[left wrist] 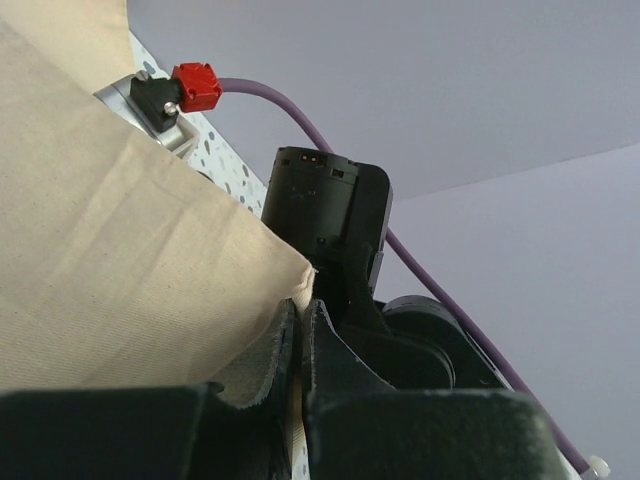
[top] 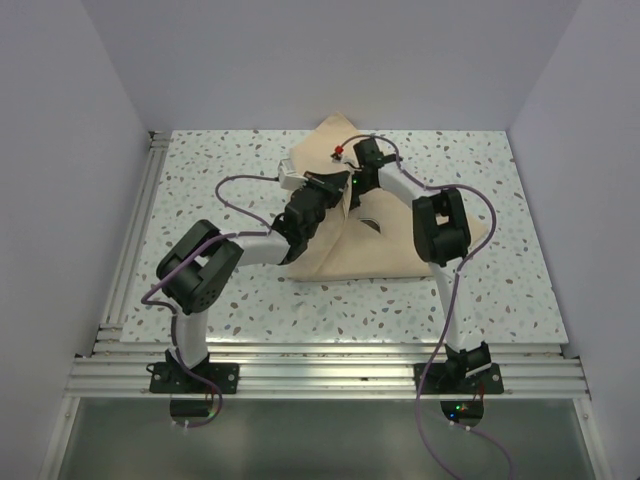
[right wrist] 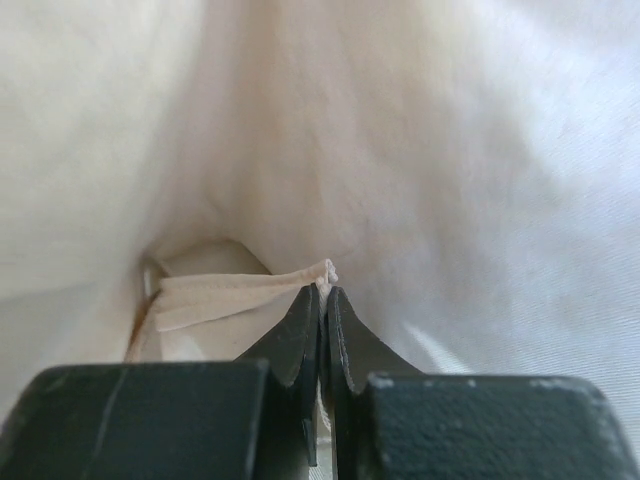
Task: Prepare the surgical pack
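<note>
The surgical pack (top: 385,245) is a tan cloth wrap lying mid-table, partly lifted and bunched toward its far side. My left gripper (top: 328,188) meets it over the middle. In the left wrist view the gripper (left wrist: 303,305) is shut on a corner of the cloth (left wrist: 120,260). My right gripper (top: 352,190) hangs just to the right of the left one. In the right wrist view it (right wrist: 325,292) is shut on a folded hem, with cloth (right wrist: 420,150) filling the picture. A pale grey edge (top: 292,178) shows beside the cloth's left fold. What the cloth wraps is hidden.
The speckled tabletop (top: 220,170) is boxed in by white walls at the back and sides. Aluminium rails (top: 130,250) run along the left edge and the near edge. Purple cables (top: 240,185) loop off both arms. The right arm's wrist with a red connector (left wrist: 195,85) sits close in front of the left gripper.
</note>
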You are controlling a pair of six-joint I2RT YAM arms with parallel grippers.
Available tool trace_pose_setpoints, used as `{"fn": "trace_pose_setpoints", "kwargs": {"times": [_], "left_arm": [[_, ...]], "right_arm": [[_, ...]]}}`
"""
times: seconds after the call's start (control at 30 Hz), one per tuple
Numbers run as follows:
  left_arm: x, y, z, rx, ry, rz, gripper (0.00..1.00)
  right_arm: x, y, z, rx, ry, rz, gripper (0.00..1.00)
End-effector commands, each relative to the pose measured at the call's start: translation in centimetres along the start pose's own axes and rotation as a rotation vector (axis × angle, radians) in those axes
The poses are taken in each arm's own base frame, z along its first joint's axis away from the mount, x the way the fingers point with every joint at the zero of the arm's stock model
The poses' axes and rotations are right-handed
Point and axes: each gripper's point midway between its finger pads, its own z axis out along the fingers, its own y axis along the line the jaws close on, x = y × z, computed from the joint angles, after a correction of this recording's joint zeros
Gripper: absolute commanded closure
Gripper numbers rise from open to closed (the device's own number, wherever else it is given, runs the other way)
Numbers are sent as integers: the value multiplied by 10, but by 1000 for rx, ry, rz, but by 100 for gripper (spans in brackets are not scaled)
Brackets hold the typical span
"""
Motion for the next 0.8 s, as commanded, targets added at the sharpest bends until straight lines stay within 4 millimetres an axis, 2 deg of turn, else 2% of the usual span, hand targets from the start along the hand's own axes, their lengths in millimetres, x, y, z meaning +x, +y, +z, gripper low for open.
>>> {"fn": "trace_pose_setpoints", "kwargs": {"times": [0.0, 0.17, 0.27, 0.4, 0.53, 0.7, 0.77], "left_arm": [[-9, -32, -1, 122, -28, -22, 100], [-3, -32, 0, 177, -18, -36, 100], [-3, -29, 0, 176, -25, -29, 100], [-2, -24, 1, 162, -23, -4, 100], [-2, -18, 0, 144, -26, 10, 100], [1, -8, 1, 134, -25, 12, 100], [3, -5, 1, 137, -19, 5, 100]], "right_arm": [[-14, 15, -12, -81, -5, 8, 99], [-4, 8, 2, -149, 44, 50, 93], [-8, 6, 2, -156, 35, 60, 89], [-34, 15, -14, -168, -29, 46, 82], [-58, 23, -34, -169, -88, 48, 62], [-74, 26, -49, -172, -144, 52, 47], [-79, 21, -54, -151, -164, 58, 42]]}}
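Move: My right hand is still shut on a small folded edge of the cloth, right at its fingertips. From there, the raised corner in my left hand is about 15 cm up, 4 cm left and roughly level in reach. A dark opening in the cloth is some 5 cm back and 6 cm right, and the cloth's far tip about 22 cm ahead, 2 cm left. From my left hand the folded edge lies about 15 cm below and 4 cm right, level in reach. My right fingers open to over half and let go of the folded cloth edge; after a small bob and a dip of about 1 cm, I draw that hand forward and up, some 5 cm out and 4 cm higher, rolling it about 10 degrees so its left side rises. My left hand stays in place and keeps its pinch on the raised cloth corner. ##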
